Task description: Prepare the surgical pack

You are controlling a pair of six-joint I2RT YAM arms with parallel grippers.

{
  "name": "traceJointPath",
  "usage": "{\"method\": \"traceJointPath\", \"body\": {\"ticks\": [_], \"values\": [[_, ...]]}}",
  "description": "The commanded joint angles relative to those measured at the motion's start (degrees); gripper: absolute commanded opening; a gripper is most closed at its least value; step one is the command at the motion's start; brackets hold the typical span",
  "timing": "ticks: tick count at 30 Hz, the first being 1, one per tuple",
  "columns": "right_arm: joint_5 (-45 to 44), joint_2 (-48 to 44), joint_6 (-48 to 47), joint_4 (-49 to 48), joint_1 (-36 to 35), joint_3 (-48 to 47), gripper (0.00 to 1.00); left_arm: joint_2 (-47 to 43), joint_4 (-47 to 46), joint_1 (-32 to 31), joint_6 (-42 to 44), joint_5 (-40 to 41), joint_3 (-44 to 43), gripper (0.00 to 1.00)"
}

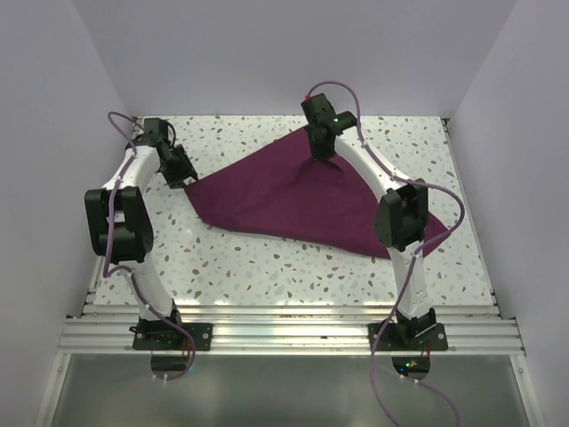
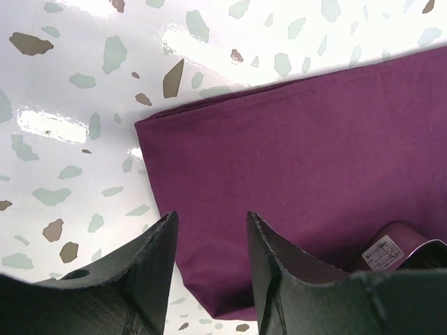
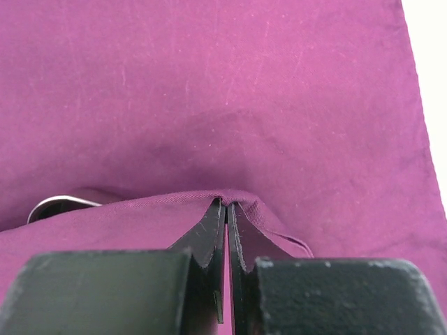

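Observation:
The surgical pack is a deep purple cloth lying folded into a rough triangle on the speckled table. My right gripper stands at its far tip. In the right wrist view its jaws are shut on a raised fold of the cloth. My left gripper is at the cloth's left corner. In the left wrist view it is open, its fingers astride the corner of the cloth, which lies flat beneath them. A white label shows on a shiny cup at the lower right.
The terrazzo table is walled in white on three sides. Aluminium rails run along its near edge, with both arm bases bolted to them. The right arm's elbow hangs over the cloth's right end.

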State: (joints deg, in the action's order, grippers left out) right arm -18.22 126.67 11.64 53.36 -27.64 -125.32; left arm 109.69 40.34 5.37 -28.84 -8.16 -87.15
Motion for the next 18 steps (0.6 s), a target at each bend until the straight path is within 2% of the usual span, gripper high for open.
{"method": "traceJointPath", "body": {"ticks": [1,18], "values": [[1.0,1.1,-1.0,-1.5,1.2,-2.9,0.00,0.6,-1.8,0.8,1.4,-0.8,-1.7,0.48],[6.1,9.6,-0.6,-2.4,2.2,-5.3,0.00,2.7,-1.9,1.5,3.3,-1.0,-3.8,0.52]]}}
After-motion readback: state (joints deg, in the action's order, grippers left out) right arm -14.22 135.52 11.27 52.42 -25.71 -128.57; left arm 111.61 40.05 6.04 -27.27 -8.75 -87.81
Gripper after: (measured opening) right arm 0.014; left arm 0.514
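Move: The right gripper, shut on the cloth's folded-over edge, is taking it to the flat cloth beyond the tray, roughly 5 cm ahead of the fingers and 14 cm below. The covered tray's middle lies about 5 cm back, 4 cm left and 12 cm down; the cloth's far corner some 23 cm ahead, 4 cm left, at table height. From the left gripper, the laying spot is about 10 cm ahead and 41 cm to its right. Lower the right gripper about 6 cm towards the cloth lying beyond the tray, easing some 2 cm forward as it sinks and tipping the fingers back under by about 5 degrees. Keep the fingers shut on the cloth edge all the way, so the flap comes down over the tray; don't let go yet. ##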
